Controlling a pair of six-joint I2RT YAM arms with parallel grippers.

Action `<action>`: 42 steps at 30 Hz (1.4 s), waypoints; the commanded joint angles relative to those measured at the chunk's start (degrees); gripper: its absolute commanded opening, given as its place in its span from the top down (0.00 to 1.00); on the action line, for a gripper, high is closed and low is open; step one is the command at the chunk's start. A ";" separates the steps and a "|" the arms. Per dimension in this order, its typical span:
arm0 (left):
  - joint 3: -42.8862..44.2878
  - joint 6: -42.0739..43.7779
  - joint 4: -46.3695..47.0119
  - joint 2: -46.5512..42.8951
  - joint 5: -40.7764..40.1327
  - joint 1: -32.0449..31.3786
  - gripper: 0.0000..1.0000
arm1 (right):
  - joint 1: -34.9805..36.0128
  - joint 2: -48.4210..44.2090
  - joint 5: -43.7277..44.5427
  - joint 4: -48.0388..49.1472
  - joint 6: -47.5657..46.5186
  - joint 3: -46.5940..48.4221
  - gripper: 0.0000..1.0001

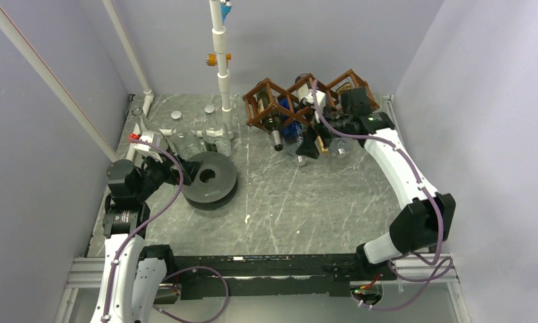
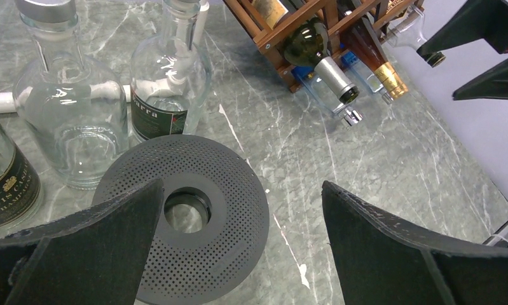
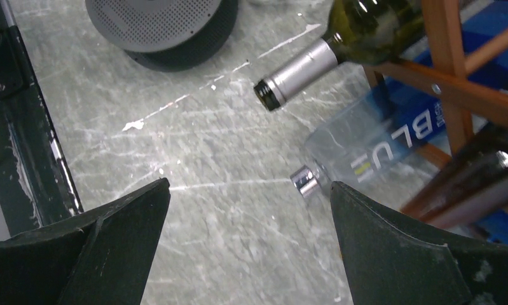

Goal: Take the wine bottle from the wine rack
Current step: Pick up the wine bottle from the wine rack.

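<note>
The brown wooden wine rack (image 1: pixel 266 101) stands at the back of the table with several bottles lying in its cells. A dark green wine bottle (image 3: pixel 359 32) with a silver foil neck (image 2: pixel 330 77) pokes out of a left cell, its mouth toward the table. Under it lies a clear bottle with a blue label (image 3: pixel 372 149). My right gripper (image 3: pixel 248 187) hangs open just in front of the rack (image 3: pixel 445 57), beside the clear bottle's silver cap and holding nothing. My left gripper (image 2: pixel 241 187) is open and empty over the perforated disc, far left of the rack (image 2: pixel 270 32).
A dark perforated disc (image 1: pixel 212 178) with a centre hole lies at mid-left. Several clear glass bottles (image 2: pixel 70 121) stand behind it. A white pole (image 1: pixel 220 60) rises near the rack's left end. An amber bottle with gold foil (image 2: pixel 381 67) also sticks out of the rack. Walls enclose the table.
</note>
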 commanded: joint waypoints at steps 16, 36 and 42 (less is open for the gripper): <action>-0.08 1.87 -0.30 -0.20 -1.20 0.07 0.01 | 17.25 14.28 40.90 23.46 40.11 7.42 0.00; 0.01 1.79 -0.20 -0.22 -0.93 0.52 0.00 | 20.50 22.12 48.61 33.07 50.61 5.30 0.24; 0.01 1.65 -0.18 -0.39 -0.85 0.73 0.01 | 22.74 23.34 51.92 33.73 50.76 4.74 0.28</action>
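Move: The wine bottle with the silver neck lies in the rack's left cell, its middle about 15 cm ahead of the right hand, 11 cm to the left and 9 cm below. The clear blue bottle beneath it lies roughly 6 cm to the right of it and 6 cm lower; the gold-necked bottle is about 14 cm ahead of the right hand, hardly off to either side. From the left hand, the wine bottle is some 22 cm ahead and 19 cm to the right. Swing the right gripper left and then forward, over the clear blue bottle, about 11 cm each way, while sinking some 8 cm to the silver-necked wine bottle. Turn it about 45 degrees clockwise so the fingers straddle the neck just below the shoulder, and in the second half begin closing them, by roughly a quarter, without gripping yet. ##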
